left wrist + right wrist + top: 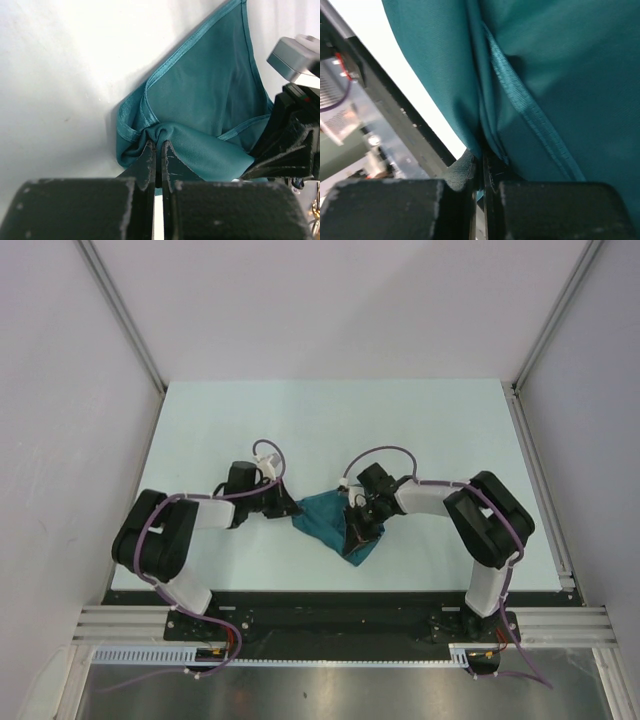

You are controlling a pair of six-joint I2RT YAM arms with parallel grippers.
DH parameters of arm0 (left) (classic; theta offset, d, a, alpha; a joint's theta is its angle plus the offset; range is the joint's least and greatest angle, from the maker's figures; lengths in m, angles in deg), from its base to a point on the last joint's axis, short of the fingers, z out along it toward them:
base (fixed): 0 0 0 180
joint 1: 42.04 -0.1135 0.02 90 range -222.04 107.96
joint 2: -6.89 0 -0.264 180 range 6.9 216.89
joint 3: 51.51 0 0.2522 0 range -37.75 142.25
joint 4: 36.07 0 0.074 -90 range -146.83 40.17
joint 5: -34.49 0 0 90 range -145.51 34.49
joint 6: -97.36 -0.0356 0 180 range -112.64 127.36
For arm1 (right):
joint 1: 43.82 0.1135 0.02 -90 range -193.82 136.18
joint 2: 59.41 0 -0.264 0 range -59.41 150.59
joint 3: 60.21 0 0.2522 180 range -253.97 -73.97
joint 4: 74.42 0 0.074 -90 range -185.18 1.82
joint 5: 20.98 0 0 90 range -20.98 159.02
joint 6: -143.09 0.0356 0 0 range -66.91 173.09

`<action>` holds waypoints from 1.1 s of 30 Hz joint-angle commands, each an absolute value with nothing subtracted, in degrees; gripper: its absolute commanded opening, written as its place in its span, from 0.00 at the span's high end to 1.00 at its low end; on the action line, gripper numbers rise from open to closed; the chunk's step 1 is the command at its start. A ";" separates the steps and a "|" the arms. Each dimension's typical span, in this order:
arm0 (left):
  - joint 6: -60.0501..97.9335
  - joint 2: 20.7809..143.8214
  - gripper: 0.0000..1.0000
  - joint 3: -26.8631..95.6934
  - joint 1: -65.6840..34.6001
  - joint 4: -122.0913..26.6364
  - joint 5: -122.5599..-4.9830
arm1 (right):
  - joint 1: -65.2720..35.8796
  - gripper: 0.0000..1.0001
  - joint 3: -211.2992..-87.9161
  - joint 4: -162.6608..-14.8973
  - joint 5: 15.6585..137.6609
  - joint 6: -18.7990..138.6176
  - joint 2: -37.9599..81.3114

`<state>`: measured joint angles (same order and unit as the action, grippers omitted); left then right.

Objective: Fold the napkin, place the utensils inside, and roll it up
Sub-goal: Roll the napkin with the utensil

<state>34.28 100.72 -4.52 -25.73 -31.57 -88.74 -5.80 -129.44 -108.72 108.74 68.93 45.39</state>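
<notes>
The teal napkin (328, 523) lies bunched between the two arms at the middle of the table. My left gripper (292, 508) is shut on the napkin's left corner; in the left wrist view the cloth (210, 100) puckers into the gripper (159, 146). My right gripper (360, 522) is shut on a fold at the napkin's right side; in the right wrist view the hemmed cloth (560, 85) fills the frame above the gripper (481, 161). The utensils are out of view.
The pale table (330, 425) is walled by white panels on three sides, with metal rails (540, 480) along its right edge. A black bar and aluminium rail (330, 612) carry the arm bases at the near edge.
</notes>
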 commanded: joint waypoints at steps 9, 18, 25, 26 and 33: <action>29.60 103.93 1.00 -0.40 -26.40 -39.01 -81.71 | -12.01 0.84 -126.10 -107.87 118.33 67.07 49.93; 29.25 104.45 1.00 0.65 -26.40 -40.78 -81.17 | -12.88 0.48 -126.36 -113.31 112.97 66.10 43.87; 28.98 104.72 1.00 1.01 -26.40 -41.04 -81.44 | -13.06 0.42 -127.93 -119.46 109.45 64.96 38.78; 28.98 104.80 1.00 1.01 -26.40 -41.04 -81.52 | -13.06 0.41 -129.16 -120.43 108.14 64.87 37.12; 28.98 104.81 1.00 1.01 -26.40 -41.13 -81.70 | -11.84 0.34 -138.12 -128.00 97.68 63.20 29.74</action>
<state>32.49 102.88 0.35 -25.73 -38.80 -88.72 -12.82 -131.18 -123.65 105.57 65.04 35.92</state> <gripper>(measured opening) 0.023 0.646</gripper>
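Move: The rolled near edge of the napkin is already pinched in the right fingers, just above the table. The napkin's near corner lies about 3 cm back and 2 cm right of that hand, its right-hand corner some 5 cm ahead and 7 cm right. From the left hand, which keeps the roll's left end pinched, the right hand's pinch is roughly 9 cm back and 12 cm to the right. Ease the right gripper about 1 cm to the right, edging forward and tilting some 10 degrees with the napkin edge still pinched, then open the fingers wide and let go of it. Lift clear about 4 cm while backing to the right, some 5 cm sideways in all, tilting back as you go. Keep the left gripper shut on the roll's left end, holding it in place. ##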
